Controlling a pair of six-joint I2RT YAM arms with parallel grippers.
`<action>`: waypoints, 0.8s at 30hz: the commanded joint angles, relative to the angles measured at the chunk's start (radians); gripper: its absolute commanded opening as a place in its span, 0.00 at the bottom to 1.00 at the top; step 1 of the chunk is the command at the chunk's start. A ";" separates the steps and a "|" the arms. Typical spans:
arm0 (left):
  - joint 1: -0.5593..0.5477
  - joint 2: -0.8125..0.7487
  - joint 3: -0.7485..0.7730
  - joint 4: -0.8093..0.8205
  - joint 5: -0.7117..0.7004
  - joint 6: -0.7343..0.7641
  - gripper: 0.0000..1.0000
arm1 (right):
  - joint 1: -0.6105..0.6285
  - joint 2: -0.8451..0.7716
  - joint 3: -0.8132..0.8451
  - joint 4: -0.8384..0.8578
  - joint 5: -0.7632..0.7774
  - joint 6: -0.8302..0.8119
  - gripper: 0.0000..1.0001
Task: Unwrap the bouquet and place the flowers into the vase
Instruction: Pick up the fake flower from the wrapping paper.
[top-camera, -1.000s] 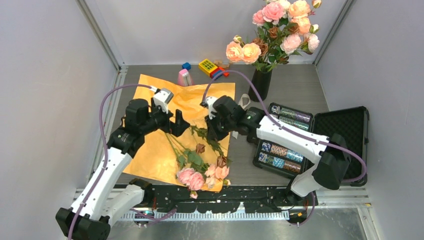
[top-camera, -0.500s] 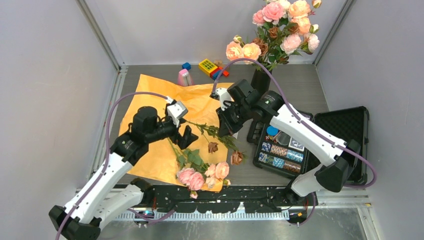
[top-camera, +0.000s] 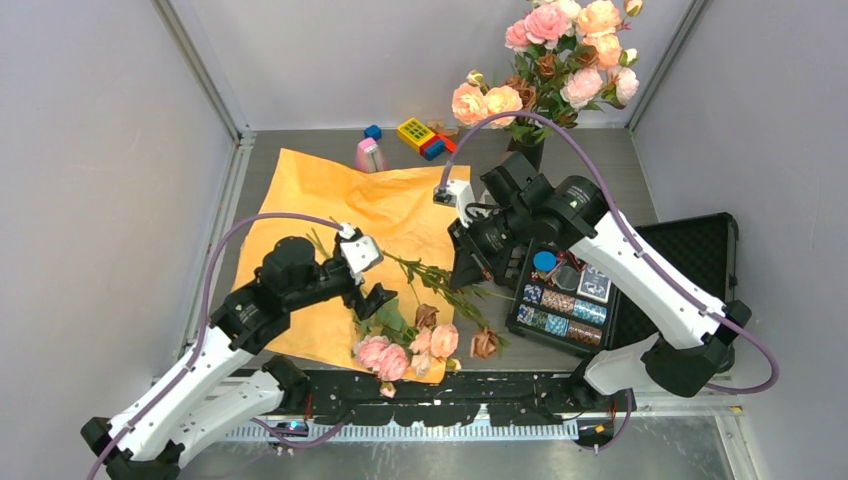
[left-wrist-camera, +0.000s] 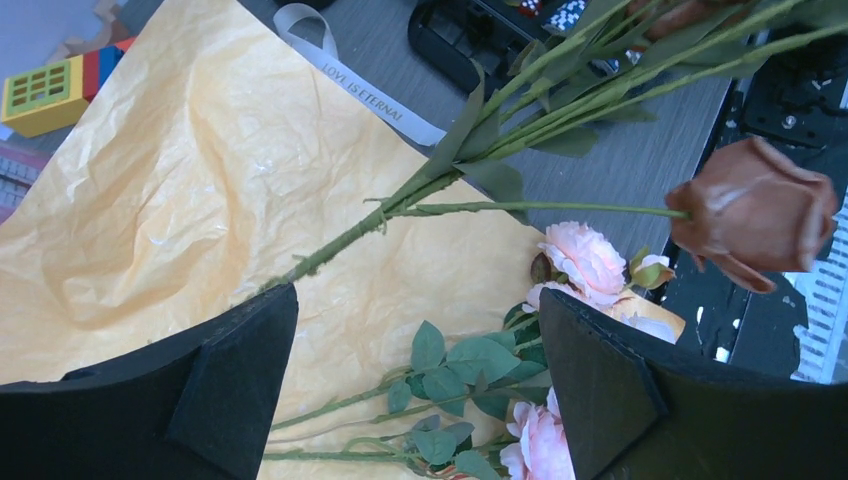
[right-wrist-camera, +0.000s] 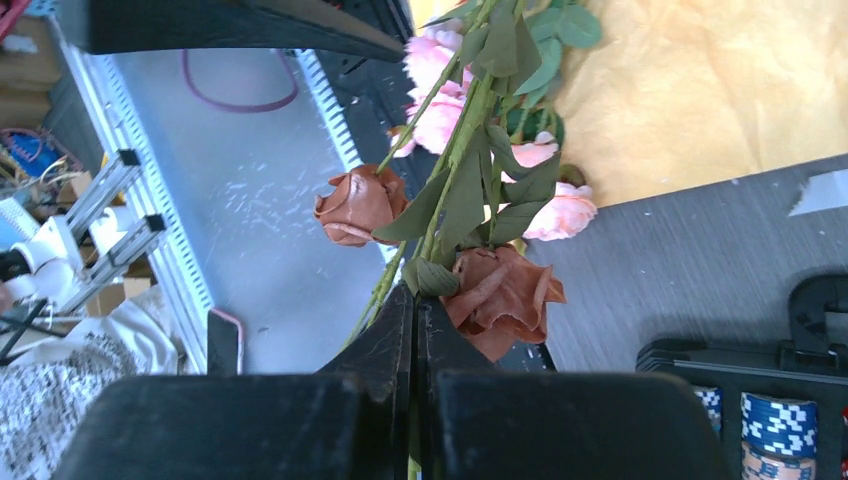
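Note:
The bouquet is unwrapped: its orange paper lies flat, with pink roses and leafy stems resting on its near edge. My right gripper is shut on a green stem with two brown roses hanging from it, held above the table between the paper and the chip case. My left gripper is open, high over the lying stems, touching nothing. The black vase stands behind the right arm, mostly hidden, with several pink and peach roses in it.
An open black case of poker chips lies right of the paper, its lid flat beside it. A pink metronome and toy blocks sit at the back. A cream ribbon lies past the paper's edge.
My right gripper has lifted the brown-rose stem off the paper and carried it right. My left arm has come nearer, over the lying roses, jaws still open.

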 joint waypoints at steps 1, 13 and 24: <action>-0.056 0.013 -0.004 -0.006 -0.070 0.051 0.93 | -0.003 -0.033 0.060 -0.065 -0.128 -0.050 0.00; -0.194 0.028 -0.027 0.020 -0.147 0.066 0.92 | -0.003 -0.002 0.062 -0.090 -0.211 -0.078 0.00; -0.243 0.084 -0.014 0.028 -0.127 0.046 0.64 | 0.001 0.024 0.060 -0.102 -0.232 -0.087 0.00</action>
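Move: From the left hand, the bare stems of the brown rose bunch run past some 5 cm to its right, 3 cm ahead and 4 cm lower; the bunch's nearer brown rose is about 7 cm right, 4 cm back and 3 cm lower, and the pink flowers on the paper roughly 13 cm back, 1 cm right and 20 cm below. From the right hand, which holds the bunch, those stems are about 10 cm left, 1 cm ahead and 4 cm lower; the left gripper is about 15 cm left, 2 cm back and level. Down, right and back goes the left hand, roughly 5 cm in all, rolling slightly, to bring its wide-open fingers around the brown roses' bare stems; late on they start closing by about a quarter, without shutting. The right hand keeps its pinch on the bunch and draws it some 3.5 cm back and slightly up, turning about 10 degrees and nearly settling. ##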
